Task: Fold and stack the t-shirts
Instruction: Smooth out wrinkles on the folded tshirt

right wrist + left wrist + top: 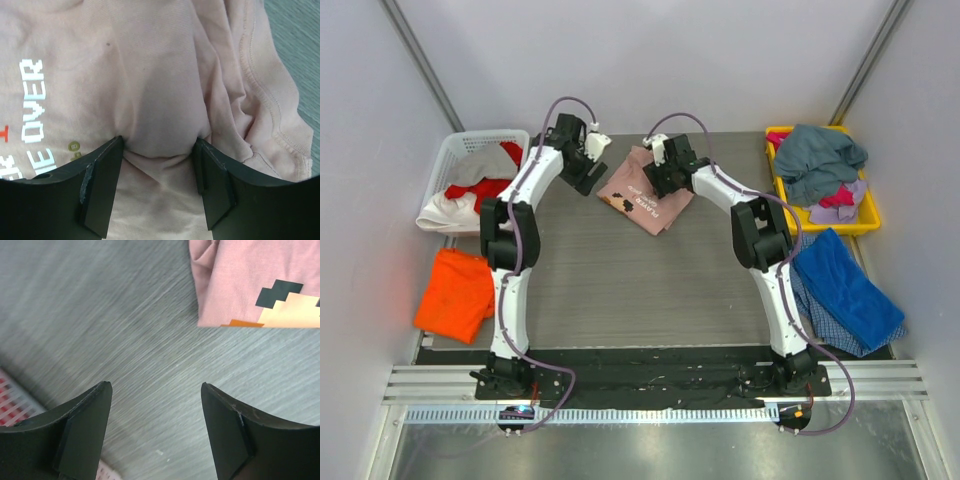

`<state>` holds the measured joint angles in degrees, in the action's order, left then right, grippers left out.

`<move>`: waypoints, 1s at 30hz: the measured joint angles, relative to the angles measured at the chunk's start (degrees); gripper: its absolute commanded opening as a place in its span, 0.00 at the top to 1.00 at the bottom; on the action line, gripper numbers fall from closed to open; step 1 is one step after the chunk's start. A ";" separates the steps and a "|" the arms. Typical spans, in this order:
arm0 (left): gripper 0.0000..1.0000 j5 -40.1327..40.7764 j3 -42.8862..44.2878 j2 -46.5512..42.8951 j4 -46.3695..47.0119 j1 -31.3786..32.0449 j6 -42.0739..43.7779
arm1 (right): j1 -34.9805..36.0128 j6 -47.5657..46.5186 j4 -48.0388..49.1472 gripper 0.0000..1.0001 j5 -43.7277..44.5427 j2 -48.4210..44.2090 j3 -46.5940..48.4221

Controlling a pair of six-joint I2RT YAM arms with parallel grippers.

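A dusty-pink t-shirt lies folded at the back middle of the table, its print facing up. My right gripper is down on it. In the right wrist view the jaws stand open, their tips dug into the pink t-shirt, and a hump of cloth bulges between them. My left gripper hovers just left of the shirt. It is open over bare table, with the pink t-shirt's corner at the upper right. An orange t-shirt lies folded at the left edge.
A white basket at the back left holds red and white shirts; its mesh shows beside my left finger. A yellow bin at the back right holds a grey-teal shirt and others. A blue shirt lies on checked cloth at the right.
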<state>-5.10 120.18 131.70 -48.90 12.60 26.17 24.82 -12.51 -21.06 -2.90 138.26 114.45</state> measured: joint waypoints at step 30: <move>0.25 -1.53 -1.77 -4.81 -4.26 -0.02 0.37 | 8.35 -23.65 -9.62 0.36 -0.22 -17.51 -24.33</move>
<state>-6.63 118.41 126.89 -53.17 12.58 26.55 33.17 -36.16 -30.68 -3.11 120.75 90.13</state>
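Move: The folded t-shirt lies flat under the right hand, whose parted fingertips are already down on it; its middle is about 4 cm to the left, level fore and aft, and some 1 cm lower. Its near corner, beside the lettering, is roughly 15 cm back and 2 cm left. The yellow basket stands about 50 cm to the right, 2 cm farther out. From the left hand, the shirt's middle is roughly 17 cm right, 2 cm back, 6 cm below. The folded t-shirt is dragged back towards the robot by the right hand, about 14 cm over the table, the parted fingertips keeping their press on the cloth near its middle and staying low. The right hand twists counter-clockwise some 25 to 30 degrees on the way, its opening nearly unchanged. The left hand, touching nothing, rises about 4 cm beside the shirt, then eases slightly back and down. ##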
